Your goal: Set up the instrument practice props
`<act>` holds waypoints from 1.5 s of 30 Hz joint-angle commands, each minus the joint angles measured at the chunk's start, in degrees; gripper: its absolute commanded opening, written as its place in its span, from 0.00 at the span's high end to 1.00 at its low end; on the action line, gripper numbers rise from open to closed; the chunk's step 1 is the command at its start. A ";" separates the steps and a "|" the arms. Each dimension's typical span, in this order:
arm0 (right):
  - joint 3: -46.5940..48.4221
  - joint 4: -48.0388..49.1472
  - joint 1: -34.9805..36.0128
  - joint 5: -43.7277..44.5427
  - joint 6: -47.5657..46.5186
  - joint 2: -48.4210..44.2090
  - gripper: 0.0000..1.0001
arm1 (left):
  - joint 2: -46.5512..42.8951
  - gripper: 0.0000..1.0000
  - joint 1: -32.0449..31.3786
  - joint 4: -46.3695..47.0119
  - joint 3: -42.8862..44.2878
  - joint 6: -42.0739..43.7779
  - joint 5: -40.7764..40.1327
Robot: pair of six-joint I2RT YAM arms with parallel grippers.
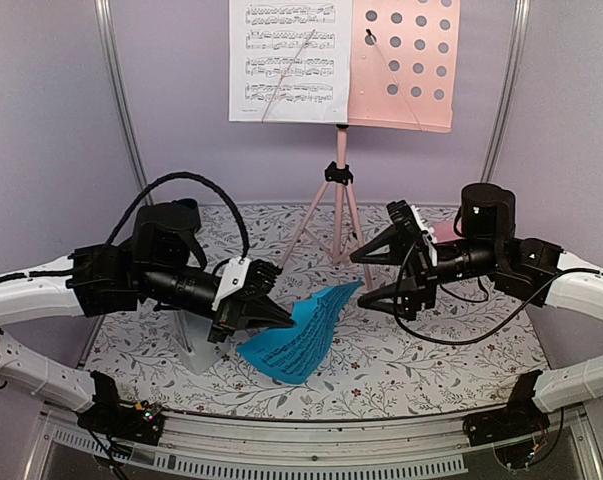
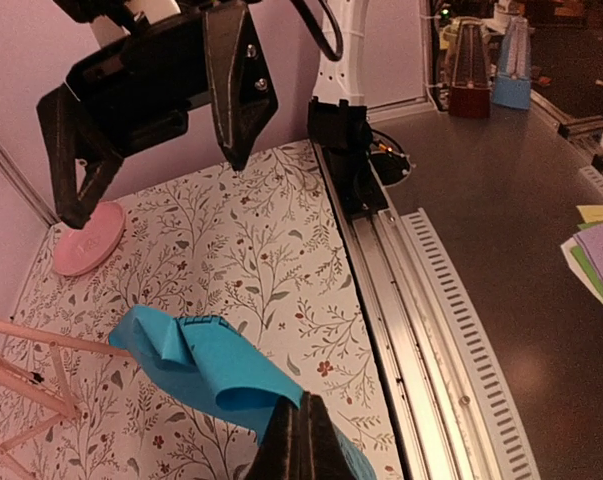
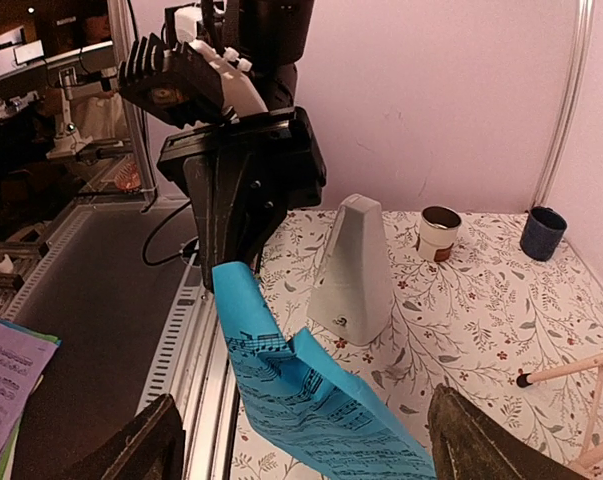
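The pink music stand (image 1: 401,62) is upright at the back, with the white sheet (image 1: 289,60) on the left half of its hole-punched tray. My left gripper (image 1: 278,318) is shut on one edge of the bright blue sheet (image 1: 303,338), which curls and hangs well above the table. In the left wrist view the closed fingertips (image 2: 303,440) pinch the blue sheet (image 2: 196,360). My right gripper (image 1: 357,279) is open, its fingers on either side of the sheet's far corner without touching it. The white metronome (image 3: 353,272) stands to the left of the blue sheet (image 3: 301,395), half hidden under my left arm.
A dark blue cup (image 3: 541,232) and a small white-and-brown cup (image 3: 439,232) stand by the back wall at the left. A round pink plate (image 2: 89,238) lies at the back right behind my right arm. The stand's tripod legs (image 1: 333,225) spread over the middle back.
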 commanded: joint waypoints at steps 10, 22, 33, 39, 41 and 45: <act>5.90 -12.50 10.03 12.40 -14.13 4.92 0.21 | 3.44 1.00 -1.12 -15.12 7.95 9.92 4.17; 5.61 -15.48 12.36 17.49 -12.96 6.16 0.48 | 2.74 1.00 -1.79 -15.40 7.99 13.54 -1.93; 5.02 -16.00 12.42 22.65 -9.80 6.04 0.82 | -2.17 1.00 -1.97 -10.10 4.72 16.40 -9.25; 5.48 -14.34 12.35 30.40 -7.30 4.85 1.00 | -3.97 1.00 -2.52 -8.79 2.25 18.64 -13.60; 5.06 -13.40 12.35 34.91 -6.37 3.89 1.00 | -4.65 1.00 -2.55 -8.11 0.79 19.02 -15.22; 4.04 -11.84 12.34 40.07 -5.83 1.66 1.00 | -5.12 0.94 -2.59 -6.32 -2.09 17.79 -20.07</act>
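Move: The left hand already pinches one end of the blue cloth, which hangs towards the open right hand; the cloth's middle is about 8 cm left of the right hand, 3 cm back and 12 cm below. From the left hand the middle is roughly 5 cm right, 2 cm ahead and 9 cm below. The music stand's tripod stands some 33 cm ahead of the right hand, 2 cm left, 20 cm lower. The white stand is about 21 cm left and 13 cm ahead of the left hand, 19 cm lower. The right hand sinks about 6 cm while easing left and a little back to the cloth's near edge, its fingers tipping down some 20 degrees, and closes from wide open to pinch the cloth, then heads forward while turning clockwise. The left hand keeps its pinch on the other end, dipping slightly back and down at first, then going forward and left with its wrist rolling some 20 degrees. ##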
